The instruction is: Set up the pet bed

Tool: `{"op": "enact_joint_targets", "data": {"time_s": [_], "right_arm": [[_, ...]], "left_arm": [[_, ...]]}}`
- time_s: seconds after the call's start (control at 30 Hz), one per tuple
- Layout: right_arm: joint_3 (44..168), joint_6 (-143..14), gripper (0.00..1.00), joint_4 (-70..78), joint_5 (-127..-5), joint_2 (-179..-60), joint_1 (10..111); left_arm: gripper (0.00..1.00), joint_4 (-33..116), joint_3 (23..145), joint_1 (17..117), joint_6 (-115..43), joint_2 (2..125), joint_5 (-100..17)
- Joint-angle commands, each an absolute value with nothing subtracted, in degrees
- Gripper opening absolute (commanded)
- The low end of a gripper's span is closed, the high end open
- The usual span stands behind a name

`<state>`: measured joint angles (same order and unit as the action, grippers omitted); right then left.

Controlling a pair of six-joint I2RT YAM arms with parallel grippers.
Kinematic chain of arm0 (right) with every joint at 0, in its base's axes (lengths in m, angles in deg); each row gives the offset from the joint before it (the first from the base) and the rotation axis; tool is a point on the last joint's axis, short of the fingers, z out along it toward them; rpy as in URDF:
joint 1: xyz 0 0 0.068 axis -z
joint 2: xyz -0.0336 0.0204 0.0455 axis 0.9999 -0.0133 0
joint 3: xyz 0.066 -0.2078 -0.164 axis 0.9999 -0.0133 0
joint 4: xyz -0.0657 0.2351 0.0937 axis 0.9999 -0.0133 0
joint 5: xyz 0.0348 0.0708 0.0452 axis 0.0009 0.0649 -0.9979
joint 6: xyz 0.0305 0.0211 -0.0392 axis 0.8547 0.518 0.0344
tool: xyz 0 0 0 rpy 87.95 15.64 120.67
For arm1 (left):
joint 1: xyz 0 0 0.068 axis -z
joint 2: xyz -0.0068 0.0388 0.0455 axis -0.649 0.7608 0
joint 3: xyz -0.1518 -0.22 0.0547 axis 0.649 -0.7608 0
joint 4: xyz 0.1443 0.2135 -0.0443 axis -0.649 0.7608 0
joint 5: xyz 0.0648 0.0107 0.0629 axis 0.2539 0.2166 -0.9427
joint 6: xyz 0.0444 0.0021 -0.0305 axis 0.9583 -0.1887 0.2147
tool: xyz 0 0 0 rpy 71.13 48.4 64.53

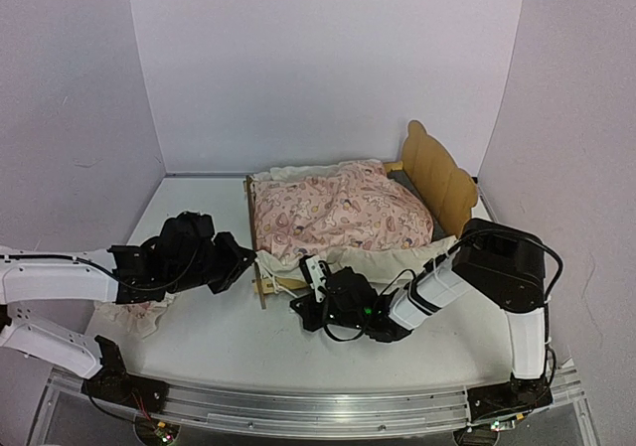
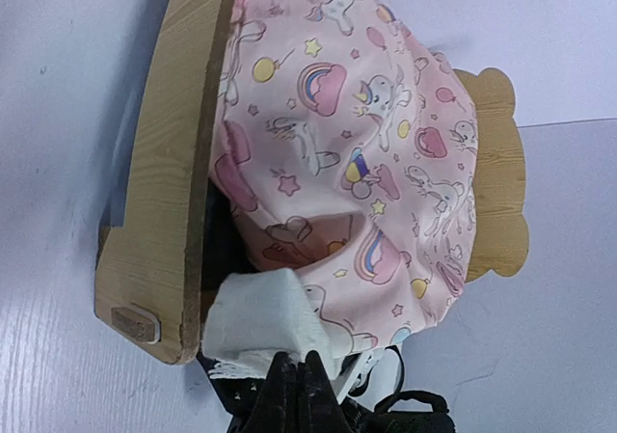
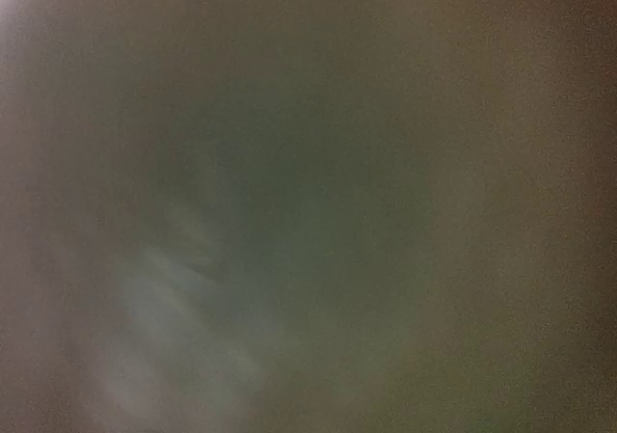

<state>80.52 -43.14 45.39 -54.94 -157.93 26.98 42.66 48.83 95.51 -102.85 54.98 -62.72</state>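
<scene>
The pet bed [image 1: 260, 289] stands mid-table, its wavy headboard [image 1: 437, 173] to the right and its footboard [image 2: 164, 163] to the left. A pink patterned blanket [image 1: 338, 213] lies heaped over it and hides the mattress. My left gripper [image 2: 297, 361] is shut on the blanket's white ruffled corner [image 2: 260, 317] by the footboard's near end. My right gripper [image 1: 314, 275] is shut at the blanket's near ruffled edge, low beside the side rail. Its own view is a dark blur with cloth against the lens.
A small pink ruffled pillow [image 1: 134, 317] lies on the table under my left arm. White walls close in the back and both sides. The metal base rail [image 1: 298, 406] runs along the near edge.
</scene>
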Motion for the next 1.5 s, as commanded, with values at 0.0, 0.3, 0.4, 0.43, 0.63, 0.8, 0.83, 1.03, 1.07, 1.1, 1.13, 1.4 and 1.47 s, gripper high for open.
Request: {"op": "enact_joint_targets", "data": {"time_s": [0.0, 0.3, 0.4, 0.43, 0.63, 0.8, 0.83, 1.03, 1.07, 1.1, 1.13, 1.4, 1.47], "right_arm": [[81.0, -44.8, 0.0, 44.9, -54.0, -154.9, 27.5], [83.5, -50.5, 0.0, 33.8, -53.5, -154.8, 27.6], [84.0, -52.4, 0.0, 31.0, -51.2, -154.1, 27.6], [84.1, -53.3, 0.0, 30.4, -50.8, -153.5, 27.7], [87.9, -55.6, 0.0, 22.1, -47.6, -149.7, 28.2], [89.9, -55.4, 0.0, 17.7, -47.0, -145.0, 28.2], [90.4, -55.3, 0.0, 17.2, -47.1, -144.5, 28.2], [92.6, -55.5, 0.0, 16.1, -46.3, -143.1, 28.4], [92.9, -55.7, 0.0, 16.0, -46.4, -143.0, 28.5], [93.1, -56.0, 0.0, 15.9, -46.2, -142.9, 28.5], [93.5, -56.4, 0.0, 15.6, -45.5, -142.7, 28.5], [94.3, -59.9, 0.0, 12.0, -39.5, -138.6, 29.9], [93.7, -60.2, 0.0, 11.7, -39.3, -137.4, 30.5]], "left_arm": [[0.0, 45.4, 51.2, 97.0, -88.4, 53.7, -66.1], [0.0, 37.4, 54.0, 100.6, -67.0, 50.5, -61.2], [0.0, 37.9, 53.4, 100.8, -65.9, 47.5, -65.6], [0.0, 40.0, 53.3, 100.8, -66.5, 46.5, -68.1], [0.0, 61.4, 52.3, 100.5, -80.1, 47.6, -76.9], [0.0, 58.4, 43.9, 100.5, -90.9, 47.6, -70.9], [0.0, 57.1, 42.8, 100.5, -92.0, 48.1, -69.4], [0.0, 51.1, 40.5, 100.4, -95.5, 56.7, -62.4], [0.0, 50.9, 41.0, 100.4, -95.3, 58.6, -62.4], [0.0, 50.7, 41.6, 100.2, -94.9, 60.6, -62.3], [0.0, 50.6, 42.2, 99.7, -94.4, 62.5, -62.2], [0.0, 47.7, 39.5, 96.2, -95.2, 69.4, -63.4], [0.0, 45.8, 37.7, 95.9, -95.8, 70.0, -62.7]]}}
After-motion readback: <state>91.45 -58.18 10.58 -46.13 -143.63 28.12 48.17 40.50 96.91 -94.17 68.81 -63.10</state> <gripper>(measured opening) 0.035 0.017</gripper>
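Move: The left hand, shut on the white cord, has the bed's near-left leg about 1 cm ahead of it and 12 cm below, level with it sideways. The blanket's white corner is roughly 3 cm ahead, 4 cm right and 8 cm below; the footboard's middle is some 14 cm ahead, 2 cm left and 11 cm below. From the low right hand, the leg is about 1 cm ahead, 6 cm left and 3 cm up, the blanket corner 3 cm ahead, 3 cm left and 7 cm up. Keeping its pinch on the cord, the left hand first lifts about 4 cm while drawing slightly back and right, then plunges some 19 cm past the outer side of the near-left leg, going left and back and rolling about 30 degrees with its left side rising, to end low over the table. The right hand stays shut beside the leg on the cord or cloth edge, dips a little, then raises it about 8 cm, easing forward and right and rolling some 20 degrees the other way. ##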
